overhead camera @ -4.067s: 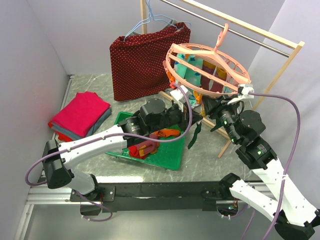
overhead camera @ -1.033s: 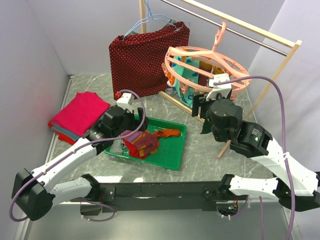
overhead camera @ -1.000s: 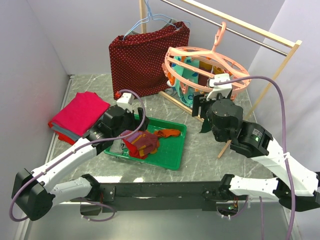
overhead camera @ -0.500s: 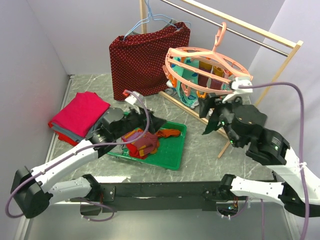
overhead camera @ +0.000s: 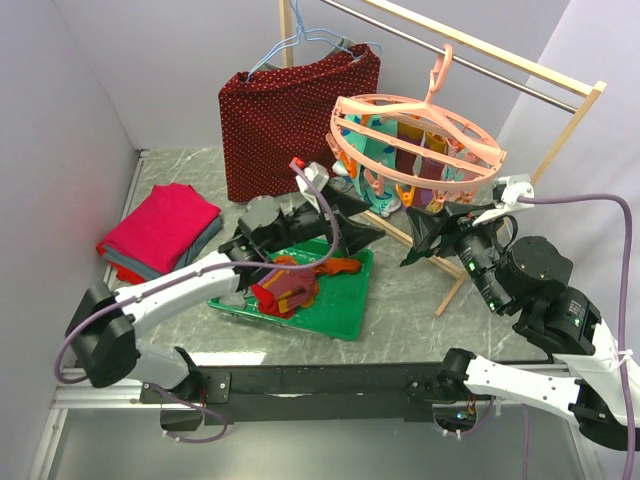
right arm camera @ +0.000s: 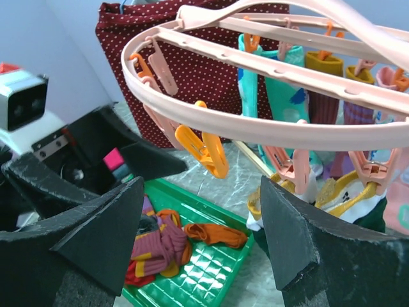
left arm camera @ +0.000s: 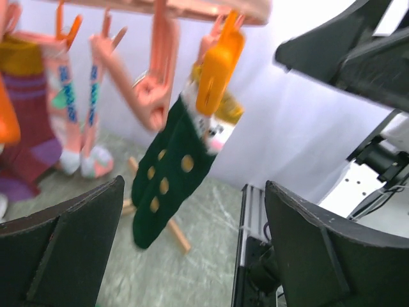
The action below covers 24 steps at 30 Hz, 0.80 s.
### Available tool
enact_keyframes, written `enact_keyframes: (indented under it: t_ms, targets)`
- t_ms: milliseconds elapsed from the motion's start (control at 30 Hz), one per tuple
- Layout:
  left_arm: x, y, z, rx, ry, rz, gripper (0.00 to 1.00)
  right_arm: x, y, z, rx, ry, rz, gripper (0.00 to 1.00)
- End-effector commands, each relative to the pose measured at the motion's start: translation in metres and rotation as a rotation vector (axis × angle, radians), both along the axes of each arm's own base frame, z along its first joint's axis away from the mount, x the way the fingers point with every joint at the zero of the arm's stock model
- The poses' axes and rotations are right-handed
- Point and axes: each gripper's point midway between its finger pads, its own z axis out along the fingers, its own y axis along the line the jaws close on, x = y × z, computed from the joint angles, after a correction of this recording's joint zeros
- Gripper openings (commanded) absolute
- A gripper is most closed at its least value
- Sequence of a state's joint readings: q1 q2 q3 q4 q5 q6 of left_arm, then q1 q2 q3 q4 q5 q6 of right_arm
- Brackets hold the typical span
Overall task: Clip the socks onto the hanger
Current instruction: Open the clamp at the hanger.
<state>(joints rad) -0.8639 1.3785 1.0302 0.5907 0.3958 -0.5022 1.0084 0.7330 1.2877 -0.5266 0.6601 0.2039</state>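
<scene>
The salmon-pink hanger [overhead camera: 415, 135] hangs from the metal rod with several socks clipped under its ring [right arm camera: 255, 128]. A dark green sock with yellow dots [left arm camera: 166, 185] hangs from an orange peg [left arm camera: 217, 64]. Loose socks [overhead camera: 290, 285] lie bunched in the green tray, with a plain orange sock [right arm camera: 217, 235] beside them. My left gripper [overhead camera: 355, 225] is raised above the tray, pointing at the hanger's near-left side, open and empty [left arm camera: 192, 256]. My right gripper [overhead camera: 440, 225] sits just below the ring's front edge, open and empty [right arm camera: 198, 249], facing the left one.
The green tray [overhead camera: 340, 315] lies at the middle front. A dark-red dotted cloth [overhead camera: 290, 115] hangs on a light-blue wire hanger [overhead camera: 300, 40] at the back. A folded pink-red stack [overhead camera: 160, 230] lies at the left. The wooden rack's leg [overhead camera: 450, 290] stands at the right.
My left gripper has moved slightly to the left. My right arm has drawn back to the right. Both have opened.
</scene>
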Motion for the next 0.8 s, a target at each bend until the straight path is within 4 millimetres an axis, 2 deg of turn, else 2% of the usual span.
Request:
enact_keyframes:
  t_ms: [0, 333, 600, 767]
  targets:
    - [-0.017, -0.009, 0.056, -0.134, -0.130, -0.090, 0.95, -0.003, 0.006, 0.010, 0.050, -0.041, 0.036, 0.79]
    - [-0.005, -0.043, 0.054, -0.147, -0.124, -0.172, 0.86, -0.004, 0.009, 0.016, 0.053, -0.069, 0.061, 0.79]
    - [0.006, -0.054, 0.057, -0.157, -0.135, -0.163, 0.83, -0.005, 0.010, 0.017, 0.054, -0.074, 0.067, 0.79]
    - [0.007, -0.059, 0.061, -0.169, -0.132, -0.177, 0.70, -0.005, 0.009, 0.018, 0.048, -0.076, 0.067, 0.79]
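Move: The empty orange clip on the near-left rim of the hanger is about 9 cm to the left hand's right, 3 cm farther out and 5 cm above. A pink clip hangs nearer, some 3 cm to the right, 4 cm out and 5 cm up; the green sock hangs past the orange clip, about 16 cm right, 4 cm out and level in height. From the right hand that orange clip is roughly 7 cm ahead, 3 cm left and 2 cm up. Bring the open left gripper to the robot's right about 6 cm, climbing some 2 to 3 cm with a small dip on the way, in under the rim and past the pink clip until its fingertips straddle the orange clip. Turn the hand a little clockwise, under 10 degrees, and start narrowing the fingers, keeping them still well open. ##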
